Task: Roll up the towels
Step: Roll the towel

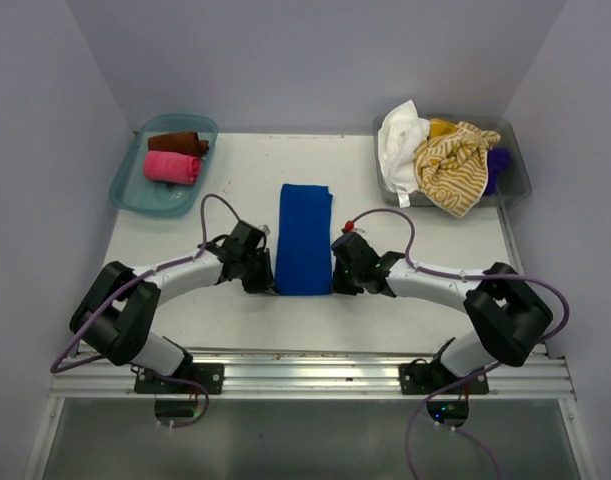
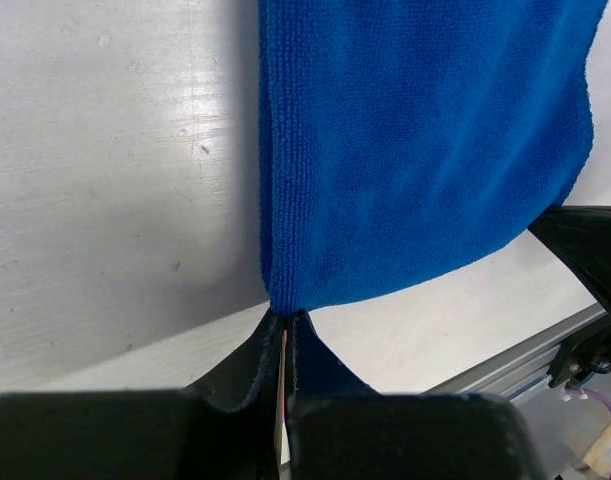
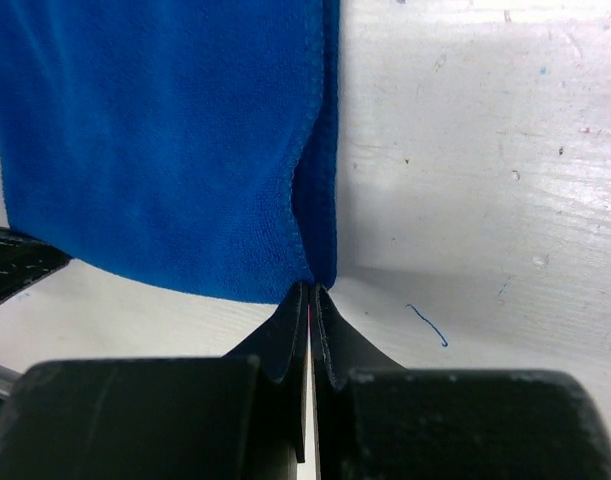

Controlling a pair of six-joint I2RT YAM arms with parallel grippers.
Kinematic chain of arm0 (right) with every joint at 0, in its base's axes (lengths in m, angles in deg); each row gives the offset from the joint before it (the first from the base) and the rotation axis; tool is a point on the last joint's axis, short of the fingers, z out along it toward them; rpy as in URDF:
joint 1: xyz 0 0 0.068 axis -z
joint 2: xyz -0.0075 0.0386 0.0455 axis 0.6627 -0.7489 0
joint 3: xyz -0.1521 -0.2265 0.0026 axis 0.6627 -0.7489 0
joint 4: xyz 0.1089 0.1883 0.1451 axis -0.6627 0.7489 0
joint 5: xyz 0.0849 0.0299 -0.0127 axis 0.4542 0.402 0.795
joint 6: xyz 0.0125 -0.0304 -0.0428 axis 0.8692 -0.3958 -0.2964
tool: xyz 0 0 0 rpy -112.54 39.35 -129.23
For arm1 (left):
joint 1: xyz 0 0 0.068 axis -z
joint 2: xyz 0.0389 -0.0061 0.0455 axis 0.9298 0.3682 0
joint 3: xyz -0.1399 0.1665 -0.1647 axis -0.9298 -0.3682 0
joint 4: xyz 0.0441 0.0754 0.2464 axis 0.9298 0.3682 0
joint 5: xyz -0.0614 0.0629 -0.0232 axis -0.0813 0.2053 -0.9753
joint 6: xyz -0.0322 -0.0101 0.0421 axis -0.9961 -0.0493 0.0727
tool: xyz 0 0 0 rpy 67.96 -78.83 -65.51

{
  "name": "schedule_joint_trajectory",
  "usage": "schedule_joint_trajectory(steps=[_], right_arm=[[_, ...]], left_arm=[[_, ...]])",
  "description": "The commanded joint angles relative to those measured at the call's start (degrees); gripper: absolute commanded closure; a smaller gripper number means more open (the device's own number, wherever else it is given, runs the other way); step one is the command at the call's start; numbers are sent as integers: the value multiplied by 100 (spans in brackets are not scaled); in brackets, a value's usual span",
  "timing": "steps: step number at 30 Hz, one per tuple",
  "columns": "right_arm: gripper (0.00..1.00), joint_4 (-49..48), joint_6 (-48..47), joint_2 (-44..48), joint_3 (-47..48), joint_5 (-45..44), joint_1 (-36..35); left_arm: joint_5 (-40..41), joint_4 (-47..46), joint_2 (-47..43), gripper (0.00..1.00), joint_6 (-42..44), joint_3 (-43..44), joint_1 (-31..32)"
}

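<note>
A royal blue towel (image 1: 305,238) lies folded into a long strip in the middle of the table, running front to back. My left gripper (image 1: 270,283) is shut on its near left corner; in the left wrist view the closed tips (image 2: 288,318) pinch the blue towel (image 2: 425,150) where its folded edge ends. My right gripper (image 1: 337,283) is shut on the near right corner, and the right wrist view shows the pinched tips (image 3: 312,290) against the blue towel (image 3: 155,140). Both grippers sit low at the table surface.
A teal tray (image 1: 130,190) at the back left holds a rolled brown towel (image 1: 178,143) and a rolled pink towel (image 1: 172,167). A grey bin (image 1: 515,165) at the back right holds crumpled white (image 1: 400,135), yellow striped (image 1: 453,170) and purple (image 1: 497,165) towels. A metal rail (image 1: 305,370) runs along the near edge.
</note>
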Motion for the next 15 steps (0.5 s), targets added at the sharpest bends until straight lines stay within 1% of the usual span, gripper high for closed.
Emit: schedule_joint_trajectory(steps=[1, 7, 15], right_arm=[[100, 114, -45, 348, 331, -368, -21], [100, 351, -151, 445, 744, -798, -12], [100, 518, -405, 16, 1412, -1010, 172]], left_arm=[[106, 237, -213, 100, -66, 374, -8], [88, 632, -204, 100, -13, 848, -70], [27, 861, 112, 100, 128, 1507, -281]])
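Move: Both grippers hold the near corners of the folded blue towel low over the table. Its middle lies about 12 cm ahead of the left gripper and 6 cm to its right, 2 cm lower, with the far end some 24 cm ahead. From the right gripper the middle is about 11 cm ahead, 6 cm to the left and 2 cm lower. The pink roll sits roughly 28 cm ahead of the left gripper and 23 cm to its left. Keep both grippers pinched shut on the towel's near corners and lift them together, speeding up while carrying the edge forward towards the far end. Take the left up about 5 cm and 4 cm forward, drifting slightly right; take the right up nearly 7 cm and 5 cm forward, tilting its fingertips some 10 degrees forward. ##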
